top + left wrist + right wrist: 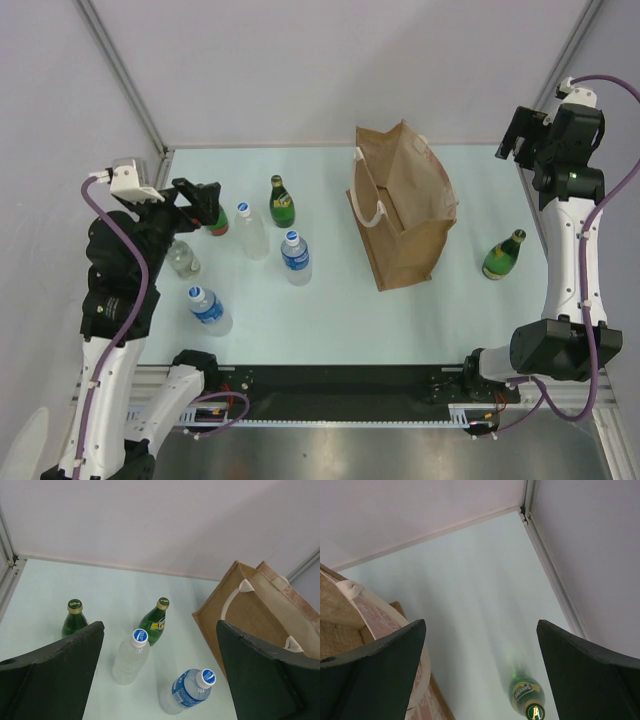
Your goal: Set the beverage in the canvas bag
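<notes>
The tan canvas bag (pixel 412 245) stands upright and open mid-right on the table, white handles at its rim. Several bottles stand on the left: a green glass one (pixel 281 201), clear ones (pixel 250 230), a blue-labelled one (pixel 295 257). Another green bottle (pixel 503 255) stands right of the bag. My left gripper (pixel 200 200) hovers open and empty above the left bottles. In the left wrist view (pixel 160 680) its jaws frame a clear bottle (pixel 131 655) and the blue-labelled bottle (pixel 189 690). My right gripper (pixel 520 135) is open, empty, high at the back right.
Two more clear bottles (pixel 209 309) (pixel 183 258) stand near the left arm, and a green one (pixel 218 222) is partly under the left gripper. The right wrist view shows the bag's rim (pixel 365 630), the green bottle (pixel 527 700) and the table's corner rail (pixel 545 555).
</notes>
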`<state>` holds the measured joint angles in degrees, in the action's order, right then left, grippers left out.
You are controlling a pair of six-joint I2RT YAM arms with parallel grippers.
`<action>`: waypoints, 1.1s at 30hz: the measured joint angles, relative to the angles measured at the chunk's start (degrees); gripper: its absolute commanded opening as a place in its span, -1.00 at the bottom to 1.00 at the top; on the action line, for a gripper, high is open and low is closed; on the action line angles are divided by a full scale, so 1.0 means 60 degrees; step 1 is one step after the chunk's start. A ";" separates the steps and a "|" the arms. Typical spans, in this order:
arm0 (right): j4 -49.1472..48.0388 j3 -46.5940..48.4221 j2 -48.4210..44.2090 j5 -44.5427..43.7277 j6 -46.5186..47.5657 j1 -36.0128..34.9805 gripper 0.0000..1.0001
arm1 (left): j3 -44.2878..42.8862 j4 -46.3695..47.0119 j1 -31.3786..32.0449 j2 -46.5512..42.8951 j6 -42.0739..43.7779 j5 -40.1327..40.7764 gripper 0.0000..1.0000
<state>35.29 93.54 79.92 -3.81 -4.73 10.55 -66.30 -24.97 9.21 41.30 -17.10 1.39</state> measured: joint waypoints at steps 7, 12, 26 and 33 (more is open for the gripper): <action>0.0095 -0.0699 -0.0586 0.1625 0.1366 -0.0084 0.99 | -0.0189 -0.0153 0.0000 0.0350 0.0004 -0.0539 1.00; 0.0594 -0.0710 -0.0714 0.2470 0.2175 -0.0284 1.00 | -0.0251 -0.0211 -0.0004 0.0543 0.0004 -0.0809 1.00; 0.3592 -0.0339 0.0284 0.5016 0.3905 0.2991 1.00 | -0.0255 -0.0044 -0.0004 0.1031 -0.0069 -0.1606 0.99; 0.4798 -0.0146 0.0860 0.5395 0.5093 0.3067 0.99 | -0.0066 0.0084 -0.0004 0.1271 -0.0080 -0.1931 1.00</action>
<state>64.07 92.66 85.08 28.56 25.82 28.95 -66.70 -24.47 9.19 48.93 -17.58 -10.20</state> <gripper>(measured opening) 0.994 0.996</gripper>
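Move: The green bottle I aim for with my right hand stands about 13 cm back from that hand, 3 cm to its right and some 27 cm below; the canvas bag stands roughly 21 cm to that hand's left and 6 cm back. From my left hand, the blue-label bottle is about 15 cm right, 1 cm ahead and 31 cm down; the clear bottle is 8 cm ahead and 4 cm right, the middle green bottle 16 cm ahead and 11 cm right. I lower my open right hand some 11 cm and draw it back about 8 cm towards the green bottle, swinging first left, then back right, while the wrist tips down and turns counter-clockwise, roughly 25 degrees each. My left hand, open too, eases right, down and forward, about 5 cm in all, towards the blue-label bottle, turning slightly clockwise. ##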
